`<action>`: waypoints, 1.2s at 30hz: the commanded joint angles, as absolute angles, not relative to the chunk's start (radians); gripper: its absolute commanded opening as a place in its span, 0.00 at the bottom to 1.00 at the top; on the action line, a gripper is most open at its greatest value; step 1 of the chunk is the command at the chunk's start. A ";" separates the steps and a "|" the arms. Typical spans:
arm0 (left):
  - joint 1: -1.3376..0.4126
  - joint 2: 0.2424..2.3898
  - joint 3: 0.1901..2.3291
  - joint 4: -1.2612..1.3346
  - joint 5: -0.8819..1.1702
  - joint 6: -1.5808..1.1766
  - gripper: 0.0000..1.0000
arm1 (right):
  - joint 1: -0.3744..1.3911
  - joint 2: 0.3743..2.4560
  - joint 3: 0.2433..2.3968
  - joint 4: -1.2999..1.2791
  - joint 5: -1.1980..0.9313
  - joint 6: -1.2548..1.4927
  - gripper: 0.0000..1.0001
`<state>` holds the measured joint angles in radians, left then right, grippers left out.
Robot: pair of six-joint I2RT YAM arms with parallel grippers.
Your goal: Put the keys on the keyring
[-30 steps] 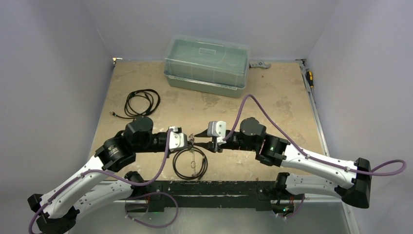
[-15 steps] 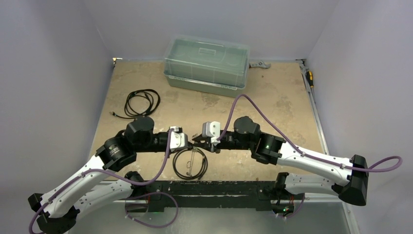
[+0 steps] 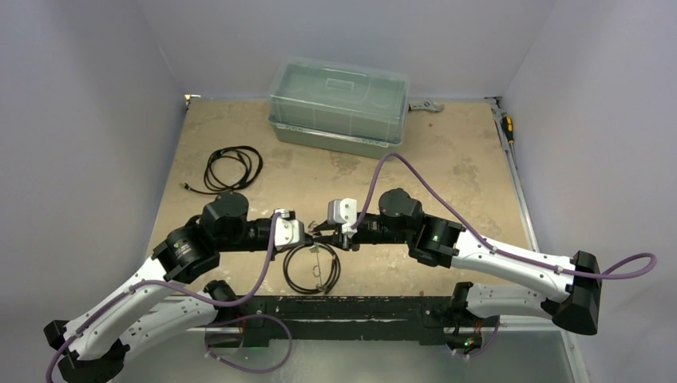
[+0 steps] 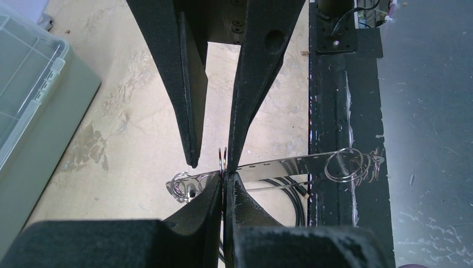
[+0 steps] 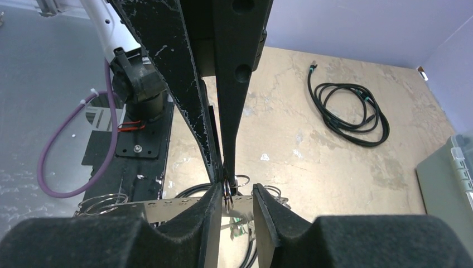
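My left gripper (image 4: 223, 180) is shut on a small silvery split ring (image 4: 223, 159) and holds it above the table. My right gripper (image 5: 237, 190) is open. Its fingers flank that ring (image 5: 227, 190), which sits against its left finger. The two grippers meet tip to tip in the top view, left (image 3: 309, 233) and right (image 3: 325, 234). Below them lies the black hoop (image 3: 289, 270). A shiny perforated strip (image 4: 279, 167) carries wire rings (image 4: 341, 165) at its ends. The bright-green piece (image 5: 237, 229) lies under it. I cannot make out black-headed keys.
A clear lidded box (image 3: 339, 108) stands at the back. A coiled black cable (image 3: 231, 167) lies at the left. A grey spanner (image 3: 425, 105) and a screwdriver (image 3: 508, 128) lie at the back right. The black base rail (image 3: 351, 307) runs along the near edge.
My right arm has moved left toward the left gripper, so its open fingers now sit around the ring. The left gripper has hardly moved and stays shut.
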<state>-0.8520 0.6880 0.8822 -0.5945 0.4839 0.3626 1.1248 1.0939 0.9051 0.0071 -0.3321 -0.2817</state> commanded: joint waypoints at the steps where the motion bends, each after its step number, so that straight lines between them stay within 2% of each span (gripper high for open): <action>1: -0.854 0.670 0.920 -0.545 0.486 0.382 0.00 | 1.125 1.090 0.948 0.003 -0.348 -0.291 0.31; 4: -0.854 0.671 0.924 -0.542 0.496 0.383 0.00 | 1.124 1.090 0.948 0.003 -0.348 -0.291 0.29; 9: -0.854 0.675 0.923 -0.541 0.514 0.386 0.00 | 1.125 1.093 0.950 0.003 -0.348 -0.291 0.21; 12: -0.853 0.679 0.921 -0.538 0.519 0.384 0.00 | 1.124 1.094 0.950 0.003 -0.348 -0.291 0.12; 14: -0.853 0.682 0.921 -0.537 0.524 0.385 0.00 | 1.125 1.095 0.948 0.003 -0.350 -0.291 0.02; 19: -0.854 0.676 0.911 -0.522 0.519 0.388 0.01 | 1.125 1.089 0.946 0.008 -0.347 -0.293 0.00; 22: -0.854 0.660 0.891 -0.488 0.505 0.374 0.29 | 1.125 1.077 0.934 0.028 -0.342 -0.291 0.00; 24: -0.853 0.647 0.886 -0.475 0.495 0.366 0.42 | 1.125 1.068 0.928 0.036 -0.337 -0.290 0.00; 26: -0.854 0.629 0.879 -0.461 0.474 0.355 0.50 | 1.125 1.055 0.920 0.043 -0.333 -0.287 0.00; 30: -0.854 0.580 0.851 -0.431 0.446 0.352 0.57 | 1.125 1.034 0.908 0.060 -0.323 -0.285 0.00; 36: -0.854 0.500 0.787 -0.342 0.376 0.374 0.59 | 1.124 0.995 0.876 0.113 -0.295 -0.270 0.00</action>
<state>-0.8520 0.5385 0.8272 -0.4473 0.4362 0.3603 1.1255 1.0378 0.8867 0.0116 -0.3302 -0.2810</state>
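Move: The left fingers already hold the keyring at their tips, and the right hand's part-open fingers straddle that spot, the keyring about 1 cm to the left of the right hand point and level with it. Counted from the right hand, the keyring's metal band has its middle some 4 cm back, 1 cm left and 2 cm lower; the coiled black cable lies roughly 5 cm back, 1 cm left and 22 cm below. The right fingers pinch shut on the keyring, then the left fingers let go and rise about 4 cm. ##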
